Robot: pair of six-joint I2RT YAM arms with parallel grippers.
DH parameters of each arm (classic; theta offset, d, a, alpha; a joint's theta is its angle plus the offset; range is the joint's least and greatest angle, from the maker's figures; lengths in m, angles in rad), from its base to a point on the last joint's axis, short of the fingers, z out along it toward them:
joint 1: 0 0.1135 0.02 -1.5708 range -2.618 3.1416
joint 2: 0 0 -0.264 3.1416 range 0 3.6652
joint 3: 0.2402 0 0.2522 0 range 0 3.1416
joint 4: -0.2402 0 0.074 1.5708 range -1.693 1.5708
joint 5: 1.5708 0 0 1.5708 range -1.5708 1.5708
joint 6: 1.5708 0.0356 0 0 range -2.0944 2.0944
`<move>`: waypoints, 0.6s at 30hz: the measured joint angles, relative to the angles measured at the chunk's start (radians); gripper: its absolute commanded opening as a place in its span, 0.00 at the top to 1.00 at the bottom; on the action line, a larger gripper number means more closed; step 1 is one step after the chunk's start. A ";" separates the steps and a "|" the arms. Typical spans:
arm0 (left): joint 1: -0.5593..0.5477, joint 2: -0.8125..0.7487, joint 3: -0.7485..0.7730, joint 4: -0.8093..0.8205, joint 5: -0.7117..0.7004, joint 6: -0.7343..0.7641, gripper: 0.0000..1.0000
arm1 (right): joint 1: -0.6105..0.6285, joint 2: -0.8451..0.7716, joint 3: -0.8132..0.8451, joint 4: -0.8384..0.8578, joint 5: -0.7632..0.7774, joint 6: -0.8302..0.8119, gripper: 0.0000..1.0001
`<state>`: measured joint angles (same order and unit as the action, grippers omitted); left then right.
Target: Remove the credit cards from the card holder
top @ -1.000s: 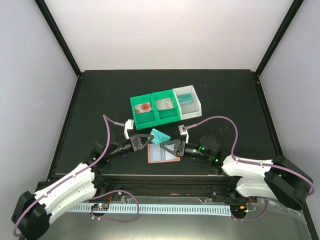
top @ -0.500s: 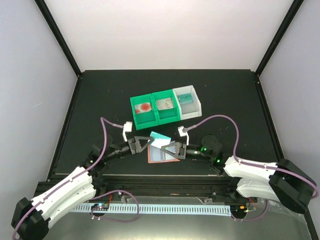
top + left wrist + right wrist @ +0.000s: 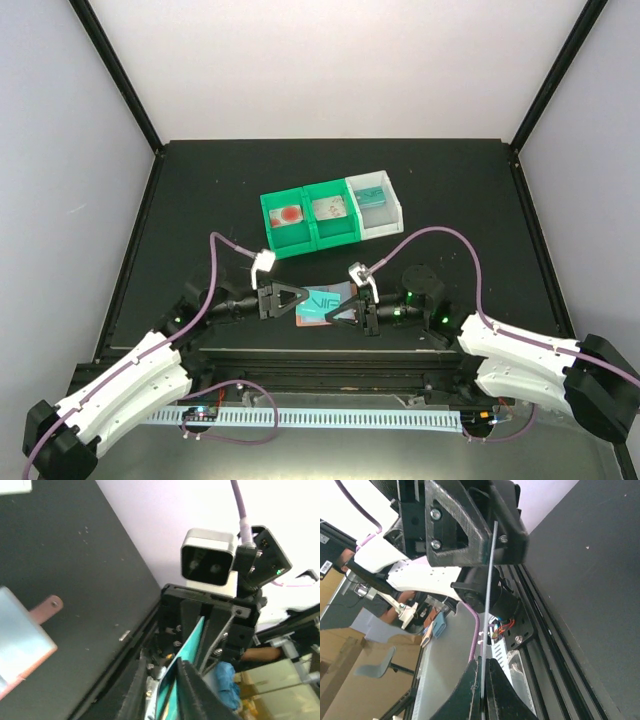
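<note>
A teal credit card [image 3: 323,301] hangs between my two grippers, just above the card holder. My right gripper [image 3: 341,312] is shut on the card's right end; in the right wrist view the card [image 3: 488,605] shows edge-on, pinched between the closed fingers [image 3: 470,692]. My left gripper [image 3: 291,298] is at the card's left end. In the left wrist view its fingers [image 3: 192,692] stand apart, with the card [image 3: 189,647] between them. The open card holder [image 3: 20,642], pale blue with a salmon border and tab, lies flat on the table.
Two green trays [image 3: 270,236] [image 3: 345,231] and a white tray [image 3: 397,215] stand in a row behind the grippers. Each holds a card: white with a red mark [image 3: 289,215], white [image 3: 330,208], and teal [image 3: 372,197]. The table's near edge rail [image 3: 320,352] is just below the grippers.
The teal card, held up by my left gripper a second ago, has come down and nearer the front. My right gripper has moved in and shut on its other end.
</note>
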<state>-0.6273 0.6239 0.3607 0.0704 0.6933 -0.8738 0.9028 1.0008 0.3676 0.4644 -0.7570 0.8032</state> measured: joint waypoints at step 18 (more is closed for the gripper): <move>0.005 0.000 -0.024 0.084 0.024 -0.060 0.99 | 0.000 -0.007 -0.076 0.126 0.139 0.148 0.72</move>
<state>-0.6220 0.6239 0.3370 0.1543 0.7170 -0.9340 0.9028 0.9936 0.2913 0.5903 -0.6178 0.9508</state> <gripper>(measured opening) 0.021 0.293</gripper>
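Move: The teal card, already clamped in the right fingers, has its middle roughly 4 cm to the right of the left hand and 2 cm back; from the right hand its middle is about 3 cm left and 2 cm ahead. From the left hand, the open card holder lies about 5 cm right, 3 cm back and some 15 cm below, and the green tray stands roughly 20 cm ahead, about 1 cm to the right, on the table. Shut the left gripper on the near end of the teal card, easing back about 1 cm as it closes, then come forward again by as much while keeping the pinch. Once the left has it, sink the right hand about 1 cm and open its fingers to free the card, then shift the right hand some 2 cm forward, turning it roughly 10 degrees clockwise, fingers still apart around the card. ##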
